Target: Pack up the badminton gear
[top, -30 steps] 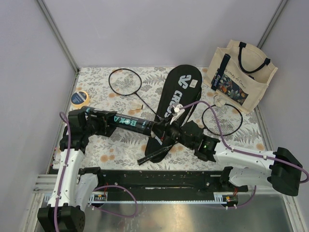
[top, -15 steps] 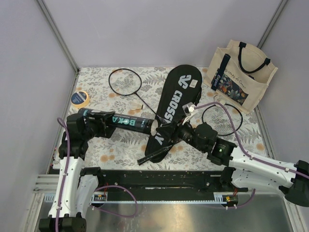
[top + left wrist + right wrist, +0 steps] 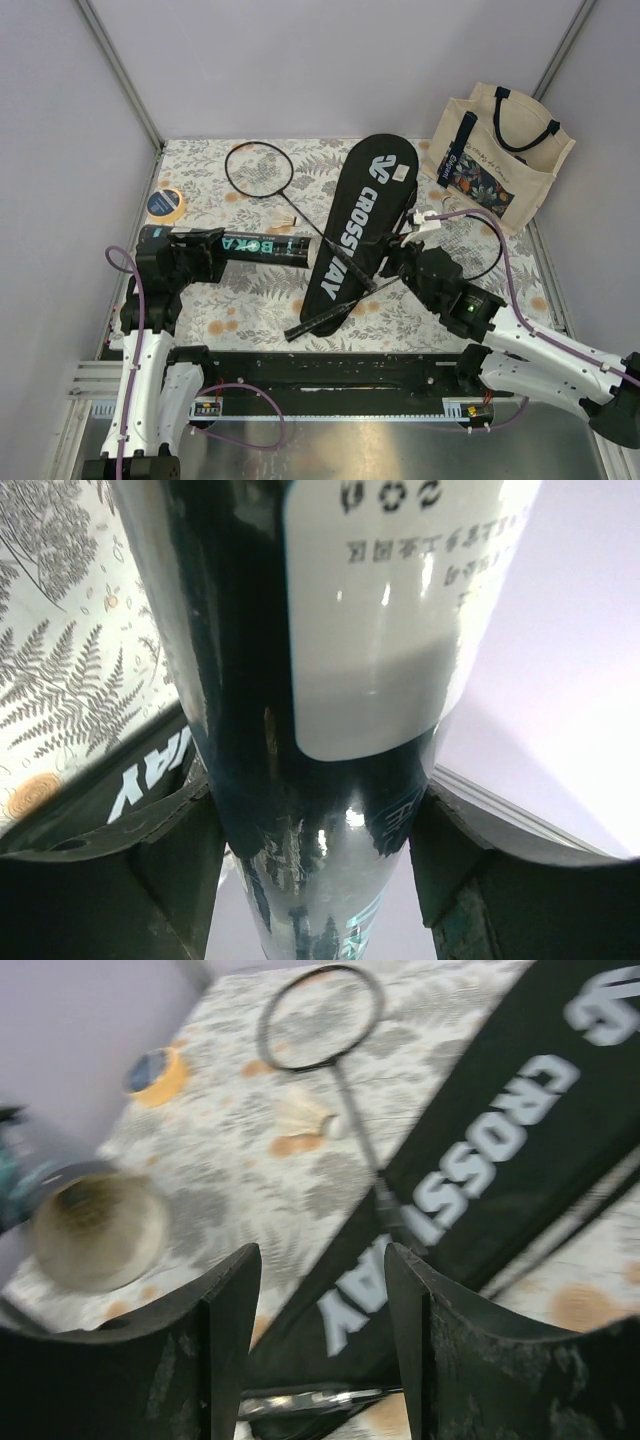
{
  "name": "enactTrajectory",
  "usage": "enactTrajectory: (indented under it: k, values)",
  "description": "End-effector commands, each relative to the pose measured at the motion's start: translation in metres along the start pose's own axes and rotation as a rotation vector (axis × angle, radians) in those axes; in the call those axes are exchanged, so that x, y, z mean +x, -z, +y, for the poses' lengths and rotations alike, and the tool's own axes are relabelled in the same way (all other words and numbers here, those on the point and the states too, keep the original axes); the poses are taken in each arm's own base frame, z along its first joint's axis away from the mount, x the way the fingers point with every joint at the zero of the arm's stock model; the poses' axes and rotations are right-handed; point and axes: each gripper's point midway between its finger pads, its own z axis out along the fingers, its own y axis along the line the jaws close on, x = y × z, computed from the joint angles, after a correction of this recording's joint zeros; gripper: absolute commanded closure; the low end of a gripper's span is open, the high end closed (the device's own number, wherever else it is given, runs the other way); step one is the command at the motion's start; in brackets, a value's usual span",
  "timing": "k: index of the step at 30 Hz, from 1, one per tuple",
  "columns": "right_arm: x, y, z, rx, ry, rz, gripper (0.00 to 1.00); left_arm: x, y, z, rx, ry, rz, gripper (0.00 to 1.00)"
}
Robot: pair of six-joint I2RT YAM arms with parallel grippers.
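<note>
My left gripper [image 3: 205, 252] is shut on the black tube [image 3: 262, 250] with teal lettering and holds it level, open end to the right. In the left wrist view the tube [image 3: 330, 680] fills the gap between both fingers. The right gripper [image 3: 392, 262] hangs open and empty over the right edge of the black CROSSWAY bag [image 3: 362, 215], right of the tube's mouth [image 3: 95, 1230]. One racket [image 3: 258, 168] lies at the back with its shaft across the bag. A second racket [image 3: 330, 315] lies under the right arm. A white shuttlecock [image 3: 288, 218] rests beside the first racket's shaft.
A cream tote bag [image 3: 500, 150] stands at the back right corner. A yellow-rimmed tape roll [image 3: 165, 203] lies at the left edge. Grey walls close in the floral table [image 3: 250, 295] on three sides.
The right gripper has opened and drawn back to the right, away from the tube's mouth. The left arm has shifted the tube a little to the left.
</note>
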Motion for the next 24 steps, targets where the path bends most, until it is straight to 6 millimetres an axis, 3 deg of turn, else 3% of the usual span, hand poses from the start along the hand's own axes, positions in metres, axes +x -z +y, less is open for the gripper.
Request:
enactTrajectory:
  k: [1,8,17,24]
  values:
    - [-0.028,-0.003,-0.070,0.281,0.130,-0.049,0.40,-0.010,0.005,-0.025,0.099,-0.102,-0.069,0.78]
    - [-0.036,-0.013,-0.169,0.623,-0.018,-0.088,0.41,-0.014,-0.004,-0.004,0.054,-0.220,-0.077,0.77]
    - [-0.043,-0.012,-0.279,0.893,-0.253,-0.271,0.43,-0.014,-0.013,0.000,0.039,-0.314,-0.052,0.77]
    - [-0.044,-0.016,-0.336,1.006,-0.369,-0.344,0.43,-0.021,-0.013,-0.009,0.070,-0.421,-0.090,0.77]
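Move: Some 29 cm to the right of the empty right hand, about 22 cm ahead and 22 cm below, lies the shuttlecock by the tote bag. The second racket's head is about 14 cm nearer the robot than it and 3 cm farther right; the tote bag stands about 14 cm beyond it and 14 cm farther right. The left hand, holding the tube, has that shuttlecock roughly 72 cm to its right and 21 cm ahead. Swinging away from the tube's mouth, the open right hand sweeps about 25 cm right, 15 cm forward and 12 cm down towards the shuttlecock by the tote bag, turning nearly 60 degrees clockwise and tipping its fingers down. Meanwhile the left hand keeps its grip on the tube, sinking about 3 cm and rolling so that the mouth end dips. ##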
